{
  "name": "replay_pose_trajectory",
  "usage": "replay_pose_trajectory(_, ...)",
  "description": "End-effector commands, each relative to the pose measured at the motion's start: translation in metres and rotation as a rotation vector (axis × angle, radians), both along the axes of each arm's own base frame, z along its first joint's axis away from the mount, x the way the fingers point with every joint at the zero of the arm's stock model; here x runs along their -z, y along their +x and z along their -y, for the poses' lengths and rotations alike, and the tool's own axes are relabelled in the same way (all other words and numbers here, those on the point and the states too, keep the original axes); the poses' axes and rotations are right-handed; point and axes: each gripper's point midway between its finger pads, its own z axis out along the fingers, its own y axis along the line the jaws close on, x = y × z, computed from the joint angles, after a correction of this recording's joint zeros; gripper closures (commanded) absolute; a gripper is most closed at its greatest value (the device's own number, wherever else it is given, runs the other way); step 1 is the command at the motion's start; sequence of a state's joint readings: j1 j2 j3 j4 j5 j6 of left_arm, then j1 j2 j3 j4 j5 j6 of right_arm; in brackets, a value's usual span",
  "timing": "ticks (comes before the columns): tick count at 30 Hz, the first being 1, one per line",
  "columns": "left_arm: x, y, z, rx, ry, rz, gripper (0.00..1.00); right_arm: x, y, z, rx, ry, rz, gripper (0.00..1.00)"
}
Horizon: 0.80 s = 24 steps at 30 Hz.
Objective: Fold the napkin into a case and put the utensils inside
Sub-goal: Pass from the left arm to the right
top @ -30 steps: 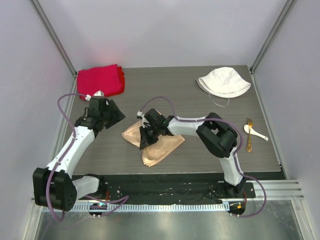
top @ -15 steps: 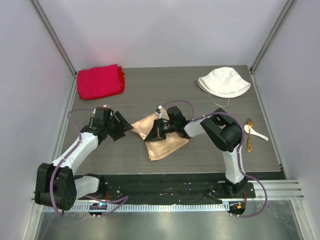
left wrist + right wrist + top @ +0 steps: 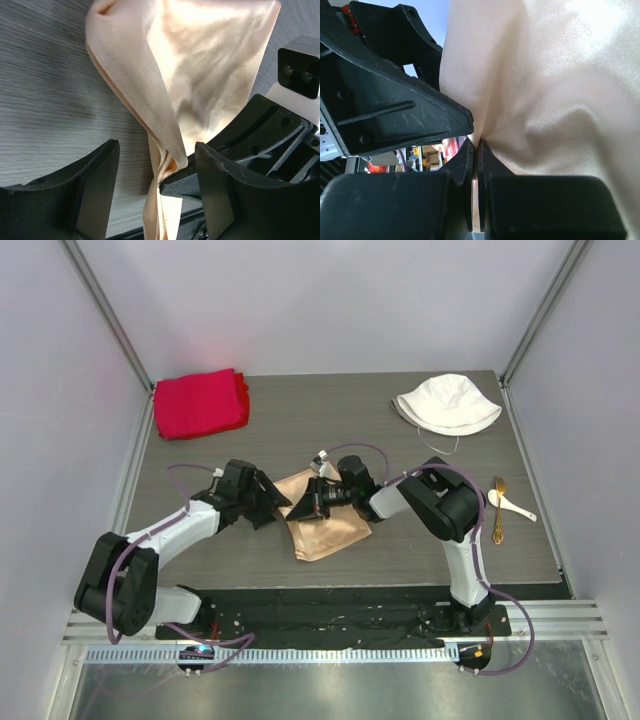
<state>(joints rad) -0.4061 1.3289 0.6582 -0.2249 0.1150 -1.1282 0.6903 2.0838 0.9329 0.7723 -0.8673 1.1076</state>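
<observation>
The peach satin napkin (image 3: 328,525) lies loosely folded at the table's middle, with its left corner raised. My right gripper (image 3: 304,504) is shut on that corner (image 3: 476,150). My left gripper (image 3: 279,502) is open, and its fingers (image 3: 95,185) straddle the same pinched corner without touching the cloth (image 3: 200,75). The right gripper's dark fingertip (image 3: 190,177) shows between them. The utensils, a small white spoon (image 3: 512,505) and a gold fork (image 3: 497,510), lie at the far right, away from both grippers. No case is in view.
A white bucket hat (image 3: 447,403) sits at the back right and a thick red cloth (image 3: 200,403) at the back left. Grey walls close in the wood-grain table (image 3: 330,430). Both arms meet low over its middle.
My left arm has swung right and down from near the red cloth to the napkin's raised corner, and its jaws have opened a little wider. The right gripper has lifted the napkin's corner slightly.
</observation>
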Motion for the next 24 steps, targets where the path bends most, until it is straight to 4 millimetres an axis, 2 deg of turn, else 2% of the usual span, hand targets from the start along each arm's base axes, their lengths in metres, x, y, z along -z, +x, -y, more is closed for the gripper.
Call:
replay_pose_trajectory(1, -0.018, 0.023, 0.007, -0.048, -0.016, 0.074, 0.35, -0.003, 0.0, 0.0, -0.01, 0.022, 0.036, 0.99)
replay_pose_trajectory(3, -0.019, 0.023, 0.009, -0.04, -0.015, 0.073, 0.36, 0.004, 0.001, 0.002, -0.008, -0.008, 0.04, 0.99)
replay_pose_trajectory(7, -0.016, 0.025, 0.013, -0.034, -0.011, 0.063, 0.42, 0.005, 0.002, 0.003, -0.011, -0.038, 0.071, 0.99)
replay_pose_trajectory(11, -0.011, 0.026, 0.015, -0.021, -0.007, 0.049, 0.54, 0.006, 0.003, 0.004, -0.009, -0.047, 0.078, 0.99)
replay_pose_trajectory(16, -0.006, 0.027, 0.021, -0.001, -0.009, 0.037, 0.56, 0.005, 0.003, 0.003, -0.008, -0.045, 0.078, 0.99)
replay_pose_trajectory(20, -0.006, 0.029, 0.021, 0.002, -0.005, 0.044, 0.61, 0.002, 0.004, 0.002, -0.007, -0.04, 0.083, 0.99)
replay_pose_trajectory(24, -0.011, 0.031, 0.024, 0.016, -0.016, 0.065, 0.74, 0.005, 0.003, 0.001, -0.007, -0.073, 0.084, 0.98)
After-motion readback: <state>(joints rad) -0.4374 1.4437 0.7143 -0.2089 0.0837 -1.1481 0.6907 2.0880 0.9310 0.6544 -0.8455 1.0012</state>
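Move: The folded edge of the napkin, standing up just ahead of the right fingertips, is roughly 1 cm ahead of the open left hand, 2 cm to its right and 2 cm below. The pinching right fingertips lie about 3 cm right, 1 cm back and 2 cm below; the spread napkin's middle is some 12 cm right, level fore and aft, and 4 cm down. From the right hand the folded edge is about 3 cm left, 2 cm ahead and 1 cm lower. Down onto the napkin's folded edge goes the left hand, about 1.5 cm, after easing about 1 cm forward and to the right, its fingers closing from wide to about half that gap around the fold beside the right fingertips. The right hand keeps its pinch and lowers the napkin about 2.5 cm, fingertips tipping slightly down. ##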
